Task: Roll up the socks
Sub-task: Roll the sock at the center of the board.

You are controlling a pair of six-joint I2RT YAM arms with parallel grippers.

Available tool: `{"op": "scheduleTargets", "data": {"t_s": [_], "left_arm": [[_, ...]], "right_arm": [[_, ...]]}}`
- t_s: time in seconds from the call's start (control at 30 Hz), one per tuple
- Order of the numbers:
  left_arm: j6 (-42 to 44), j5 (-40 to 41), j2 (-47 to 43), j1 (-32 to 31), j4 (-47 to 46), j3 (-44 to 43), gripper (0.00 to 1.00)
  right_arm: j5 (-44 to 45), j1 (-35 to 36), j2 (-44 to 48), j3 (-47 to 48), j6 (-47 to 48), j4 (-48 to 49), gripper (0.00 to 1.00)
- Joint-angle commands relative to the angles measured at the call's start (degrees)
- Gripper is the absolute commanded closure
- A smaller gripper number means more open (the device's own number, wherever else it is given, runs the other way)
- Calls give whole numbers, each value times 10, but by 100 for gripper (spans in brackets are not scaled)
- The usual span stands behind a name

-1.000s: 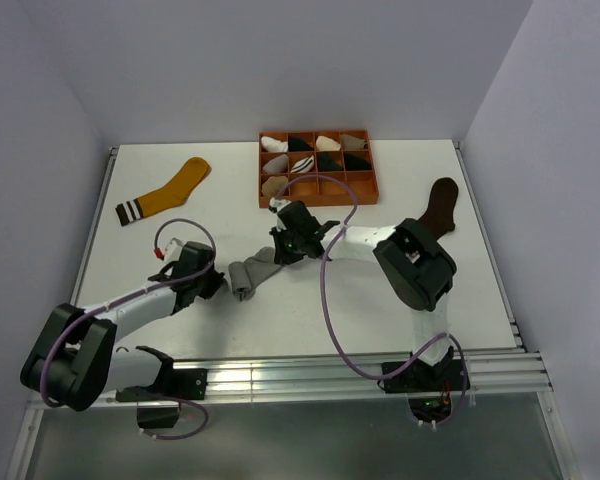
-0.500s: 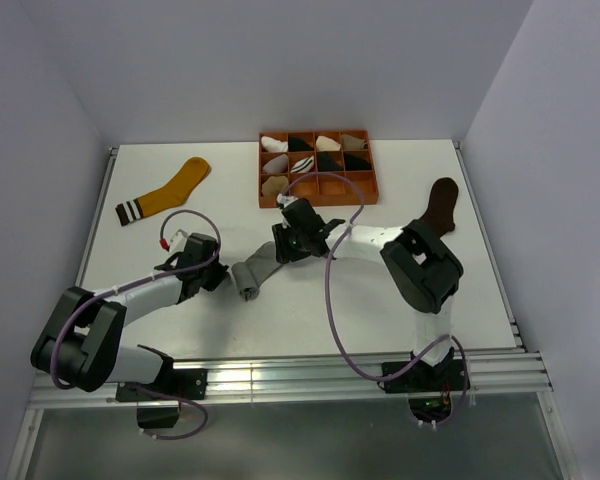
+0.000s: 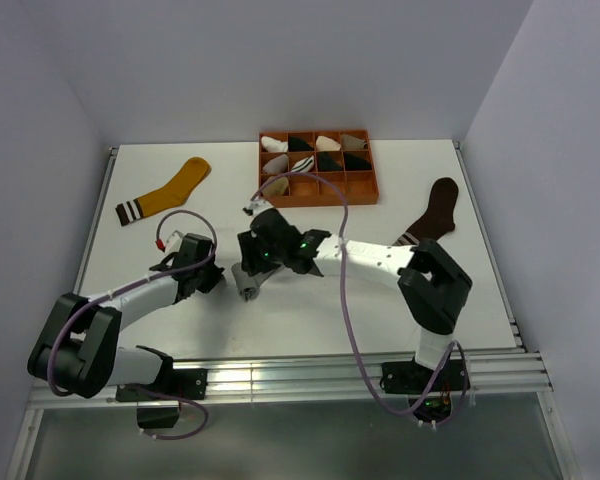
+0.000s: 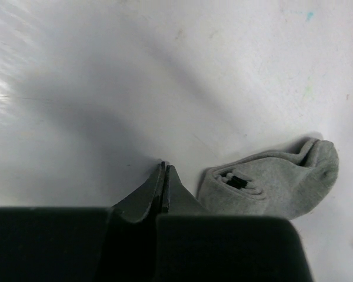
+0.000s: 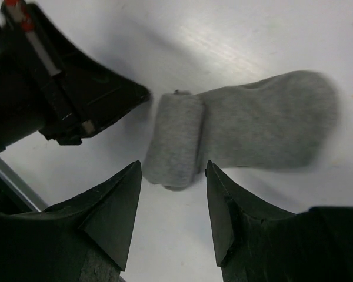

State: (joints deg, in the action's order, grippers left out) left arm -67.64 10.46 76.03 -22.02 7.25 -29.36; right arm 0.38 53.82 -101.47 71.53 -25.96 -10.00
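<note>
The grey sock [image 5: 259, 120] lies flat on the white table, its cuff end rolled into a short roll [image 5: 176, 138]. My right gripper [image 5: 173, 169] hovers open just above that roll, one finger on each side, touching nothing. In the top view it [image 3: 252, 258] covers most of the grey sock [image 3: 247, 286]. My left gripper [image 4: 165, 167] is shut and empty, its tips on the table just left of the roll [image 4: 238, 182]. The mustard sock [image 3: 170, 190] lies flat at the far left. At the right lies the dark brown sock [image 3: 438, 208].
An orange compartment tray [image 3: 365, 190] with several small sock bundles stands at the back centre, just beyond the right arm. The left gripper's black body [image 5: 76, 100] lies close to the roll. A raised rail runs along the table's near edge [image 3: 310, 370].
My right gripper has let go, opened, lifted and moved left over the grey sock to its rolled end. The left gripper has shut and drawn back slightly from the roll.
</note>
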Motion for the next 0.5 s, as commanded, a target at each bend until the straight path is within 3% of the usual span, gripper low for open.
{"op": "scheduleTargets", "data": {"t_s": [0.0, 0.47], "left_arm": [[25, 10, -23, 14, 54, 3, 100], [44, -18, -56, 34, 40, 18, 98]], "right_arm": [[50, 43, -40, 41, -23, -26, 44], [119, 86, -130, 96, 4, -45, 45]]}}
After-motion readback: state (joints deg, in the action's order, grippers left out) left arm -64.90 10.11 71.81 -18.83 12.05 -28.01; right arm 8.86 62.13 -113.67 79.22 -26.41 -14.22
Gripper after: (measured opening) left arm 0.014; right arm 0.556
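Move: The rolled end of the gray sock lies about 9 cm below the open right hand, some 3 cm to its left and about 1 cm nearer the base. The flat toe end reaches some 7 cm to the right of the roll and 3 cm farther out. The shut left gripper waits about 9 cm left of the right hand, 1 cm ahead and 9 cm lower; from the left hand the roll is some 6 cm right and 1 cm back, at about its own height. Down onto the rolled end of the gray sock comes the right hand, sinking about 6 cm while swinging some 4 cm left and 3 cm back. Its half-open fingers keep their gap and tip about 10 degrees steeper. The left hand, still shut, slides away from the roll, about 2 cm left and slightly back. ##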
